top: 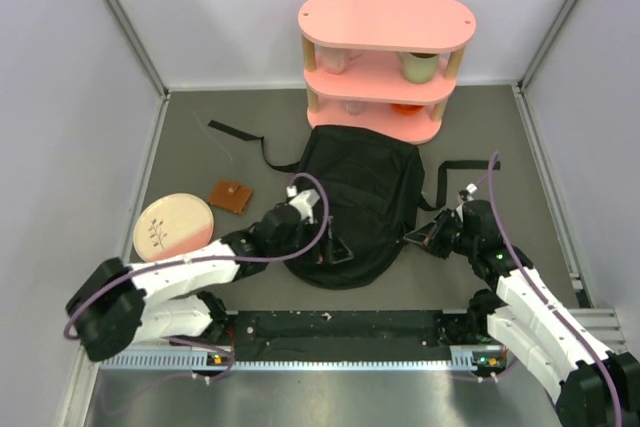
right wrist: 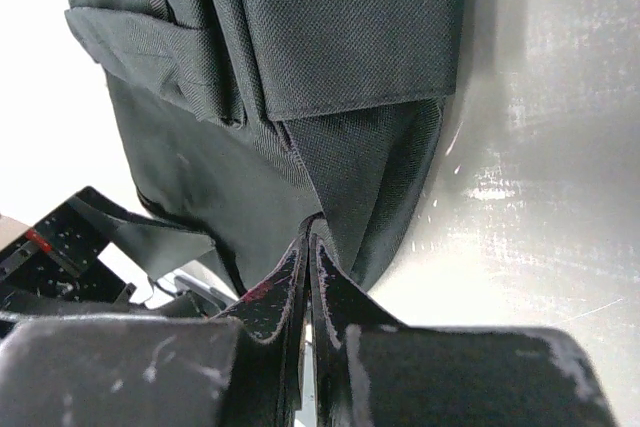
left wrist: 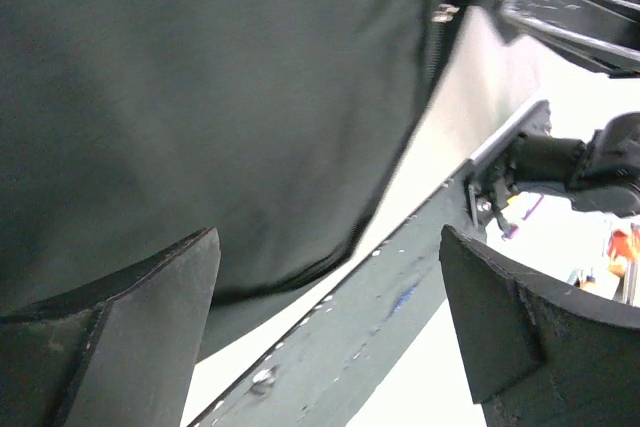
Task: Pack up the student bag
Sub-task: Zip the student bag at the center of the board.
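Observation:
The student bag (top: pixel 358 187) lies flat in the middle of the table, a black fabric backpack with its straps trailing out to both sides. My left gripper (top: pixel 333 247) hovers over the bag's near left part. In the left wrist view this gripper (left wrist: pixel 330 322) stands open, its fingers (left wrist: pixel 150 332) wide apart with nothing between them and the bag's fabric (left wrist: pixel 220 97) just beyond. My right gripper (top: pixel 418 238) is at the bag's near right edge. In the right wrist view it (right wrist: pixel 310 232) is shut, pinching a fold of the bag's fabric (right wrist: pixel 350 67).
A pink three-tier shelf (top: pixel 385 22) holding cups stands behind the bag. A pink plate (top: pixel 173 225) and a brown wallet (top: pixel 230 195) lie to the bag's left. A loose strap (top: pixel 235 132) runs toward the back left. The black base rail (top: pixel 340 325) lines the near edge.

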Controlling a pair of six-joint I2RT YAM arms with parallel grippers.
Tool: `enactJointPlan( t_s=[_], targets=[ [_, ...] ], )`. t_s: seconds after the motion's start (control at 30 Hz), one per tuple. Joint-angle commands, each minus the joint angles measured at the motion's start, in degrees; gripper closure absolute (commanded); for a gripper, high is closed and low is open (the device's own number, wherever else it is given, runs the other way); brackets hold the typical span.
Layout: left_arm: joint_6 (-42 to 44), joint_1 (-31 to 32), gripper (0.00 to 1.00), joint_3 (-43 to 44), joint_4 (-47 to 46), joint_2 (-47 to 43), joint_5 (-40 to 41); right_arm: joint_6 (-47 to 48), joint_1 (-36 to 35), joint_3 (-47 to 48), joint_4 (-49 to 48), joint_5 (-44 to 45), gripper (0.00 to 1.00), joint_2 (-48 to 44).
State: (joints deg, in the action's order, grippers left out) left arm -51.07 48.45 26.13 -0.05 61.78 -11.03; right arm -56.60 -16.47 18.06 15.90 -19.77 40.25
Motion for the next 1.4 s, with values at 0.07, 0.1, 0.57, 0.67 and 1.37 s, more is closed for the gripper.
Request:
enactJointPlan(
  t_s=[0.07,0.1,0.57,0.67,1.37],
  targets=[
    [2.47,3.58,0.07,6.65,-18.74,14.83,-8.2,0.08,0.56,1.36,0.27,-3.25,1.0,0.0],
    [1.77,3.67,0.09,7.0,-20.15,16.51,-9.09,0.35,0.47,1.19,0.97,-3.26,1.0,0.09],
    [-6.23,8.07,0.5,5.86,-34.39,34.1,-12.7,1.14,0.47,-2.95,9.15,1.49,0.96,-2.64],
    [-6.94,8.16,0.5,5.33,-36.33,35.6,-13.49,2.19,0.47,-2.42,7.66,-0.43,0.79,-1.23],
    [-6.85,9.03,0.51,6.74,-36.51,38.51,-13.49,4.75,-1.1,3.2,-1.22,-9.32,0.54,7.12]
  ],
)
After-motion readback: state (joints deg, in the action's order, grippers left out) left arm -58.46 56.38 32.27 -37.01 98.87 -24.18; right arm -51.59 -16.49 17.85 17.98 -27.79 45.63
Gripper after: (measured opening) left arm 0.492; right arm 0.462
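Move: The zip pull is already pinched in the shut right fingers, about 15 cm to the right of the left hand and some 4 cm farther out, roughly at its height. From the right hand, the student bag's middle lies about 7 cm ahead, 12 cm left and 4 cm lower. The black strap loop stands some 10 cm ahead of the right hand, 8 cm to its right and about 7 cm below. Bring the left gripper about 11 cm right across the bag towards the zip pull, then sinking and easing slightly back, turning some 15 degrees clockwise and narrowing from wide to half open until its forward finger meets the cloth at the near edge. Meanwhile draw the right hand down and back some 4 cm, open it halfway to let the pull go, then ease it up and left. ##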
